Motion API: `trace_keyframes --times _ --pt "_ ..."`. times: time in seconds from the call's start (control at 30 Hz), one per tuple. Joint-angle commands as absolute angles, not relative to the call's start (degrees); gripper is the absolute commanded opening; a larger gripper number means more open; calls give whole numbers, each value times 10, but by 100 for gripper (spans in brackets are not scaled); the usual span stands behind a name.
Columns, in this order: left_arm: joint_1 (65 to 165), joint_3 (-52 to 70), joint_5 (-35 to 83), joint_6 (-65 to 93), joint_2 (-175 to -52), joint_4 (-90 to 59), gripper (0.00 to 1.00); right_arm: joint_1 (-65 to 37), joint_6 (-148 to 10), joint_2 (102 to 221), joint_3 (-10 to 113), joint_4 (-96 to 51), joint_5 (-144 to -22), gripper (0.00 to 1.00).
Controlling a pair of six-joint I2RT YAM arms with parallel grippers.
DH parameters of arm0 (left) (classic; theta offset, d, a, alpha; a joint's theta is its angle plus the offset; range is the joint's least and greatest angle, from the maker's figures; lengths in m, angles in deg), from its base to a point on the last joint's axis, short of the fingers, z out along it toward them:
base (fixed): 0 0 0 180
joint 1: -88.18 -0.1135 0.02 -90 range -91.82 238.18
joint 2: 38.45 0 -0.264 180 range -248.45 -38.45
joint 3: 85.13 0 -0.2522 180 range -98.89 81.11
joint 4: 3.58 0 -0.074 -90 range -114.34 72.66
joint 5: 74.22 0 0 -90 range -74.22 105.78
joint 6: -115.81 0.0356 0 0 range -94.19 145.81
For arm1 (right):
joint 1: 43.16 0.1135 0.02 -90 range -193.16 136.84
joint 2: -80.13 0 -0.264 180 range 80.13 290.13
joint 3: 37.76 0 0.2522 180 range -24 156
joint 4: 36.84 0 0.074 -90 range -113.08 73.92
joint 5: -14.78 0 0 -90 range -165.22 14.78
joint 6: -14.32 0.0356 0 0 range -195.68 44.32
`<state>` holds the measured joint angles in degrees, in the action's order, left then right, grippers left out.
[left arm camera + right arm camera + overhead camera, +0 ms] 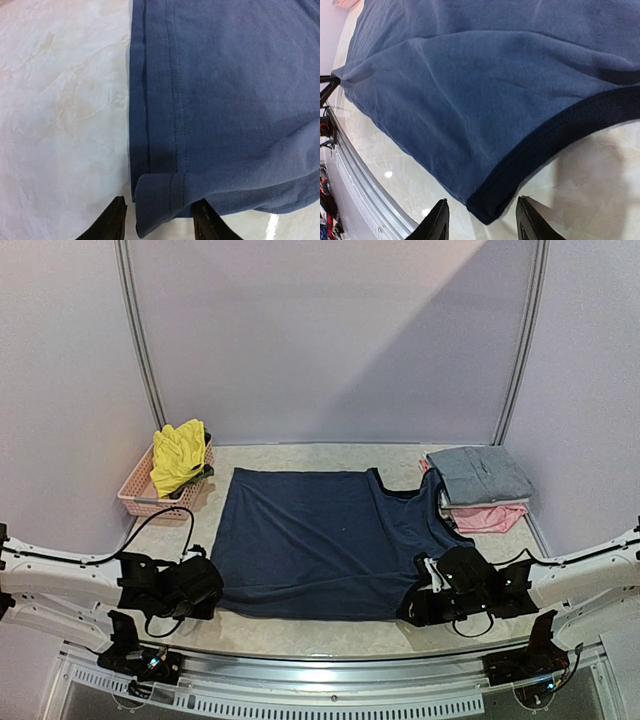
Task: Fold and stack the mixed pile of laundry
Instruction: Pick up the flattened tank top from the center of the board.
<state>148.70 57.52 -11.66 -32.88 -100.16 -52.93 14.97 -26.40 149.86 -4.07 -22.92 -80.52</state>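
A navy blue top (320, 540) lies spread flat in the middle of the table. My left gripper (205, 585) sits at its near left corner. In the left wrist view the folded-over hem corner (155, 200) lies between the black fingers (112, 222) of that gripper (160, 201), which stands open astride it. My right gripper (425, 600) is at the near right corner. There the dark-banded tip of the top (495, 205) lies between the jaws of the right gripper (483, 200), open with gaps on both sides. A yellow garment (178, 455) hangs over the basket.
A pink lattice basket (135, 495) stands at the far left by the wall. At the far right lies a folded stack with a grey piece (480, 475) on top and a pink piece (490, 518) underneath. A metal rail (320, 680) runs along the near edge.
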Motion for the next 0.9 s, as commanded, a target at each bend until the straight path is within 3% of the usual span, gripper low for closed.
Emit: trace_keyframes --times 0.0,0.2,0.37,0.57,0.87 --pt "1477 591 -111 -319 -986 -500 47 153 -259 1528 -37 -226 -815 41" --pt "1475 595 -110 -321 -977 -502 47 154 -254 1541 -37 -245 -818 17" --pt "1470 609 -126 -332 -929 -509 42 154 -253 1537 -40 -239 -814 7" --pt "1449 633 -88 -326 -874 -495 43 153 -250 1528 -49 -238 -809 3" --pt "1436 644 -69 -318 -940 -432 41 153 -251 1528 -50 -241 -810 0"
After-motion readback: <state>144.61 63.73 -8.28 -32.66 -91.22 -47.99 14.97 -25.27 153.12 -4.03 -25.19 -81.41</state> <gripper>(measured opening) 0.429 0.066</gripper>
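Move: The tank top lies flat with its two near corners at the hands: the near right corner about 1 cm to the left of the right hand and 1 cm below, the near left corner some 1 cm ahead of the left hand and 1 cm below. The folded stack is roughly 36 cm ahead of the right hand and 22 cm to its right; the pink basket about 35 cm ahead of the left hand and 17 cm to its left. The right hand eases down about 1 cm over the tank top's near right corner, already between its open fingers, and they close almost shut to pinch it, the hand then keeping its place and grip. The left hand, its half-open fingers still astride the near left corner, bobs up about 1 cm and sinks again to slightly below where it began, rolling its left side down some 10 degrees without closing on the cloth. ##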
